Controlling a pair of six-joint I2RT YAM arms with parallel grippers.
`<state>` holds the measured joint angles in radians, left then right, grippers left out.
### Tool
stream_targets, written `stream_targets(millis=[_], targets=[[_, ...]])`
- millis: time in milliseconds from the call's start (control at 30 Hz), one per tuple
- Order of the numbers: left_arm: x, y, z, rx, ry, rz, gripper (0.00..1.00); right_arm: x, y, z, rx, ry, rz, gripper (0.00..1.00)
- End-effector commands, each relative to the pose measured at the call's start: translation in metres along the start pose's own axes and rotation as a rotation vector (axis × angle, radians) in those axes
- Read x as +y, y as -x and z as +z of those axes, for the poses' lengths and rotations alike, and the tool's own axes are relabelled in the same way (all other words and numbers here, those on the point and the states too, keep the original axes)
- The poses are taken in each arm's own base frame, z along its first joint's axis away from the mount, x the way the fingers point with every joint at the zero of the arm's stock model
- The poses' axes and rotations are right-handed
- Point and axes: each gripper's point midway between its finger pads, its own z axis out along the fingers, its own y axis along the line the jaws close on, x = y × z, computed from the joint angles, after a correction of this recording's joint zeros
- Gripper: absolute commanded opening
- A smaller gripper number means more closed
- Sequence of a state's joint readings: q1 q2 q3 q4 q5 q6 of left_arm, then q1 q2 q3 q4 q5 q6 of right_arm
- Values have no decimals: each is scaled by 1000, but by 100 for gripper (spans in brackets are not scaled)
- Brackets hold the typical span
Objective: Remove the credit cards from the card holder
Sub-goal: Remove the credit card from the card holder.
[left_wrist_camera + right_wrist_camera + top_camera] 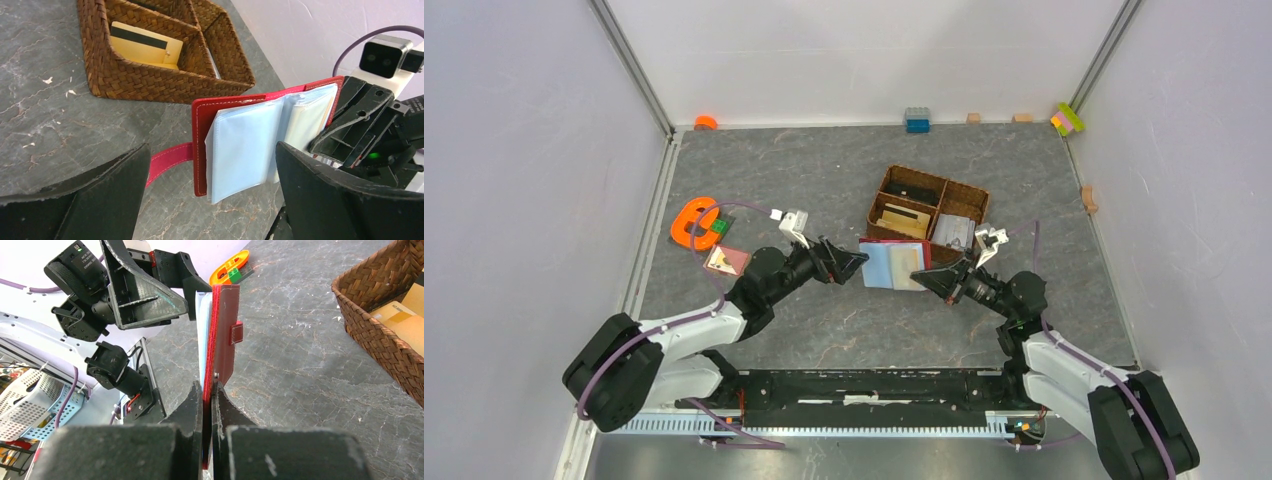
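The dark red card holder (890, 265) is held upright and open above the table, its strap (167, 160) hanging loose. My right gripper (207, 390) is shut on the holder's red cover (226, 335) at one edge. Light blue cards or sleeves (247, 147) fan out of the holder toward my left gripper (212, 152). That gripper is open, with a finger on either side of the blue pages and not touching them. In the top view the left gripper (861, 262) points at the holder's left edge and the right gripper (921, 277) grips its right edge.
A brown wicker compartment basket (902, 178) sits just behind the holder; an orange-tan card (145, 47) and a white-grey one (954, 232) lie in it. An orange ring toy (692, 222) and a pink tile (724, 260) lie at the left. Small blocks (917, 120) line the back wall.
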<state>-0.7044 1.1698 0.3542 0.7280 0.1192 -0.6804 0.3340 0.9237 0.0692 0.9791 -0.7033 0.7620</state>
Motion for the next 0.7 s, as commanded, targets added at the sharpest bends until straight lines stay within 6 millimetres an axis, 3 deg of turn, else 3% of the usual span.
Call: stream_targets(millis=[0,367,567,667], targets=[[-23,15,6,-38,-94,-11,100,24,31,6,-79,84,-93,0],[-36,13,7,-26,-164,-30,100,54,39,-1,-117,212,-71,0],[-89,22,-13,-45,-428,19,100,56,38,-1,-113,226,-61,0],[-95,23,-16,-35,-451,32,100,57,38,-1,-112,229,-59,0]])
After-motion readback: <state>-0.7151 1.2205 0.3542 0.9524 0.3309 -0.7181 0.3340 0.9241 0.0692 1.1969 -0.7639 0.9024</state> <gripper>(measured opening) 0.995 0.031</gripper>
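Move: The open card holder, gripped at its right edge by the closed right gripper, has its middle about 7 cm to the right of the open left hand, level with it in depth and height. The same middle lies some 4 cm left and 1 cm ahead of the right hand. On the table, about 15 cm below the left hand, the basket stands some 14 cm ahead and 14 cm right; the gold card inside is 12 cm ahead, 10 cm right. Bring the left gripper, fingers kept wide, to the right and a little back towards the card holder's free edge, slowly at first, then quicker with a rise of some 4 cm as you swing it about 15 degrees clockwise. Meanwhile keep the right gripper shut on the holder, lift it about 4 cm with a slight draw back, and tilt its fingertips up a little. ##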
